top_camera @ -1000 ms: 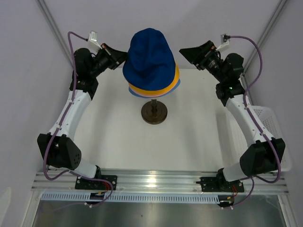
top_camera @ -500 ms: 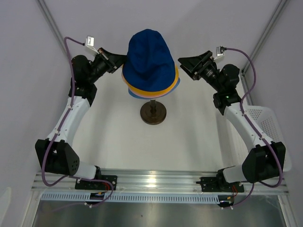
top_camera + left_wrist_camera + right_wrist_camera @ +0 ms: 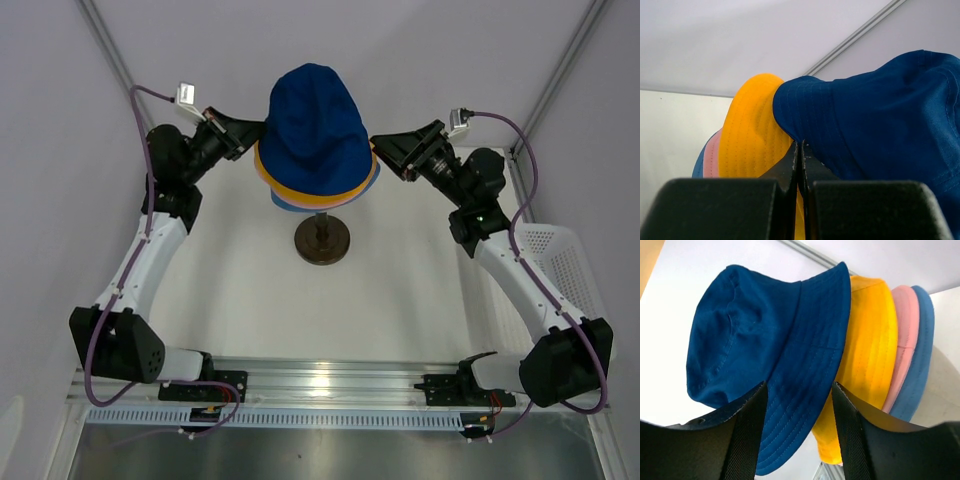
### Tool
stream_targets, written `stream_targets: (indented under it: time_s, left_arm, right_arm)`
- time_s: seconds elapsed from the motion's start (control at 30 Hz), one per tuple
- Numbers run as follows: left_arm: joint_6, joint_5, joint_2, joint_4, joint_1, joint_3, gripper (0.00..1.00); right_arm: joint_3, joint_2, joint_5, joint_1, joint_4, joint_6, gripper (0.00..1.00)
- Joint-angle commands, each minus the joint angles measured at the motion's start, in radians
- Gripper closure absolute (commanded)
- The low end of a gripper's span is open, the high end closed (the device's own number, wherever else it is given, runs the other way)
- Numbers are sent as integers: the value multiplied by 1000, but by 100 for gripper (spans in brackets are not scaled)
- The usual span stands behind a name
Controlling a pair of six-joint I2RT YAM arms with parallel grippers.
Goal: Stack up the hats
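Four hats sit stacked on the head form, which they hide. The navy hat (image 3: pixel 315 120) is on top, over the yellow-orange hat (image 3: pixel 300 189), the pink hat (image 3: pixel 902 330) and the light blue hat (image 3: pixel 288 203). My left gripper (image 3: pixel 262 126) is shut at the stack's left side. In the left wrist view its tips (image 3: pixel 800 146) meet the seam between the navy hat (image 3: pixel 880 120) brim and the yellow-orange hat (image 3: pixel 752 130). My right gripper (image 3: pixel 380 150) is at the stack's right side, open, and the navy hat (image 3: pixel 755 325) brim lies between its fingers (image 3: pixel 751 412).
The form's post ends in a dark brown round base (image 3: pixel 323 241) on the white table. A white mesh basket (image 3: pixel 562 262) stands at the right edge. Grey walls enclose the back and sides. A metal rail (image 3: pixel 330 380) runs along the near edge.
My right gripper has moved left and down to the navy brim, and its jaws have narrowed. The left arm has shifted slightly, its gripper staying shut at the brim.
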Motion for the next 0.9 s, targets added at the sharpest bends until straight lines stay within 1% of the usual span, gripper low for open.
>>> stream_targets:
  time_s: [0.0,0.2,0.27,0.4,0.5,0.53,0.63,0.73,0.77,0.83,0.87]
  left_arm:
    - [-5,33,-42,-9,-1,-21,99]
    - [0,27,-68,-4,-3,-45,99]
    - [-4,24,-81,5,-4,-57,99]
    - [0,23,-91,2,-10,-65,99]
    - [27,-19,-114,-21,-27,-79,99]
    - [41,-55,-125,-30,-33,-82,99]
    - [72,-71,-151,-50,-46,-85,99]
    - [79,-77,-174,-51,-46,-102,99]
    - [81,-82,-182,-50,-46,-111,99]
    - [90,-91,-206,-48,-47,-133,99]
    - [93,-97,-216,-50,-47,-146,99]
  right_arm:
    - [20,-22,14,23,6,-14,43]
    - [-11,-33,31,46,-50,-29,44]
    - [-40,-47,28,47,-13,3,45]
    - [-46,-53,10,54,42,53,46]
    - [-40,-42,-13,66,110,121,46]
    - [-42,-39,-13,67,121,133,48]
    - [-55,-39,2,70,154,159,55]
    - [-63,-38,5,70,187,182,68]
    - [-62,-35,4,70,187,181,78]
    - [-60,-29,1,69,182,164,90]
    - [-60,-27,4,70,176,150,100]
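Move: The left hand grips the navy hat's left brim. The yellow hat it is being fitted over lies about 14 cm to its right, 3 cm back and 4 cm lower; the navy hat's own middle is roughly 14 cm right, 2 cm back and 2 cm up. From the half-open right hand, the navy hat's middle is some 14 cm left, 2 cm ahead and 2 cm up, with the yellow hat 14 cm left, 1 cm ahead and 4 cm below. Backwards, slowly at first and then quicker, the left hand draws the navy brim about 3.5 cm with its shut fingers, turning slightly counter-clockwise. The right hand eases back and left some 3 cm in all, dips about 2 cm and comes back up, rolling its left side up a little while its fingers close on the navy hat's right brim. ##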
